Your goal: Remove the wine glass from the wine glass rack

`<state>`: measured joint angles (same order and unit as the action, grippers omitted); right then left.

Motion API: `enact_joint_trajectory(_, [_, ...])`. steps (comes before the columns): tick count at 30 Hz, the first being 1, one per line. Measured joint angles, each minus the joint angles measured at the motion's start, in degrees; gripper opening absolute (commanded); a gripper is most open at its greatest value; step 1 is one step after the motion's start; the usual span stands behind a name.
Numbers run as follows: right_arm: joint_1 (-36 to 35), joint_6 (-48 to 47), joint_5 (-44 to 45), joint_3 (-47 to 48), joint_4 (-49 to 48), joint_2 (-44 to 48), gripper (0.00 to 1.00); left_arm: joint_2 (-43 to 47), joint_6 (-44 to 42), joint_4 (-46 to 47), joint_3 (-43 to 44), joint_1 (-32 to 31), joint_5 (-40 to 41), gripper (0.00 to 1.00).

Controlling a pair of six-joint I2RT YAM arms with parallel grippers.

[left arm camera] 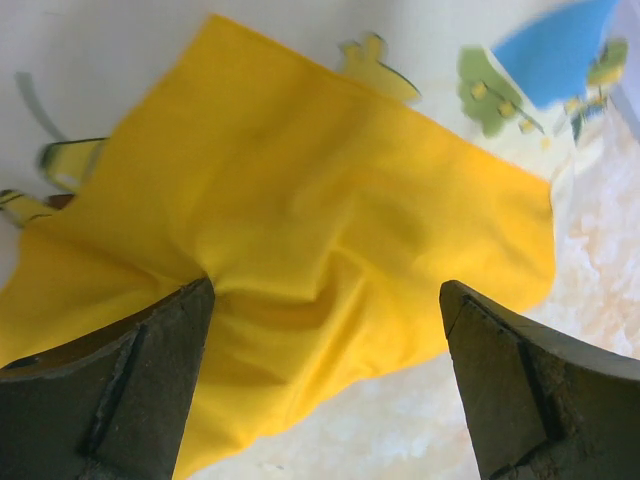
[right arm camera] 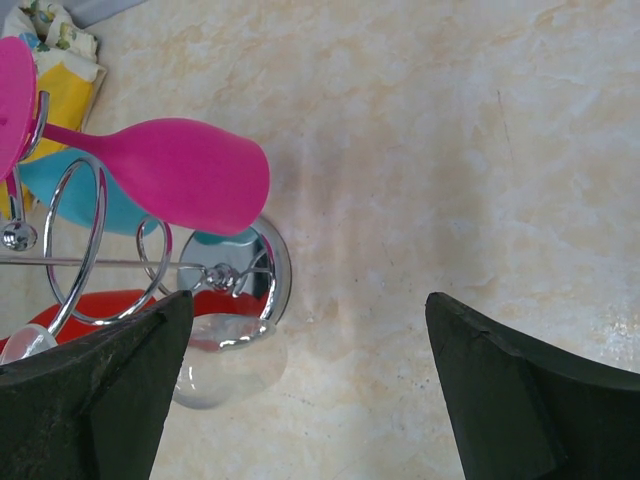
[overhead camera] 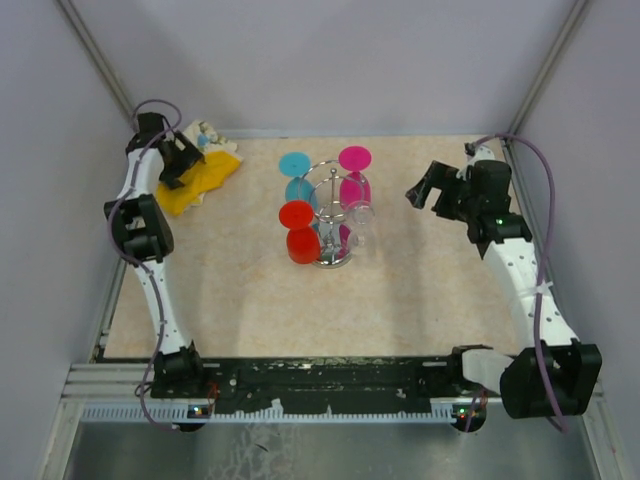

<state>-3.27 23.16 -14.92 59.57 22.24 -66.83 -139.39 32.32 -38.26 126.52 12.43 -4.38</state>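
The chrome wine glass rack stands mid-table with glasses hanging upside down from its loops: a cyan one, a magenta one, a red one and a clear one. My right gripper is open and empty, to the right of the rack and apart from it. In the right wrist view the gripper faces bare table, with the magenta glass, the clear glass and the rack base at the left. My left gripper is open at the far left.
A yellow cloth lies on a patterned white cloth in the far left corner. In the left wrist view the open gripper hangs just over the yellow cloth. Grey walls enclose the table on three sides.
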Motion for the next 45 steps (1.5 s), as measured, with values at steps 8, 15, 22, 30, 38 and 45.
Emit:
enact_joint_trajectory(8, [0.0,0.61,0.28,-3.06,-0.42,4.24,0.99,-0.63,-0.44,-4.92,1.68,-6.88,0.87,1.0])
enact_joint_trajectory(15, [0.0,0.96,-0.33,-3.98,-0.96,4.52,0.99,3.58,-0.81,-6.08,-2.62,-9.29,5.51,1.0])
enact_joint_trajectory(22, [0.0,1.11,-1.4,-4.39,-2.49,4.52,0.99,11.37,-4.15,-3.87,-2.93,-13.25,13.75,1.0])
enact_joint_trajectory(30, [0.0,0.9,-1.81,-4.79,-2.25,4.72,0.99,5.51,-3.63,-0.31,-0.76,-16.28,3.98,1.0])
enact_joint_trajectory(38, [0.0,0.83,-1.68,-4.83,-2.19,5.46,0.99,-3.08,-2.36,-3.26,2.97,-14.14,1.38,1.0])
enact_joint_trajectory(45, [0.0,0.55,-1.75,-4.83,-2.32,5.44,0.99,-6.23,-1.05,-5.22,8.39,-9.81,1.01,1.0])
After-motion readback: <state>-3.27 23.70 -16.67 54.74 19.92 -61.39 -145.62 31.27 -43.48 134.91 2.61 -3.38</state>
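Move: The yellow cloth lies spread right under the left hand, its middle roughly 2 cm back, 2 cm to the right and 3 cm below. The part of the floral cloth that sticks out from under it is about 8 cm ahead and 5 cm right, 4 cm down. The rack's blue wine glass stands some 35 cm right and 14 cm back. From the right hand, the yellow cloth is about 65 cm left, 21 cm ahead and 20 cm lower. With one open fingertip still on the yellow cloth, the left hand sweeps about 8 cm right, easing back a little. It then lifts some 10 cm in an arc that carries it 7 cm farther right, comes down low again by the cloth's right-hand part, and pushes about 5 cm back left along it with a slight forward drift, fingers wide open throughout. ##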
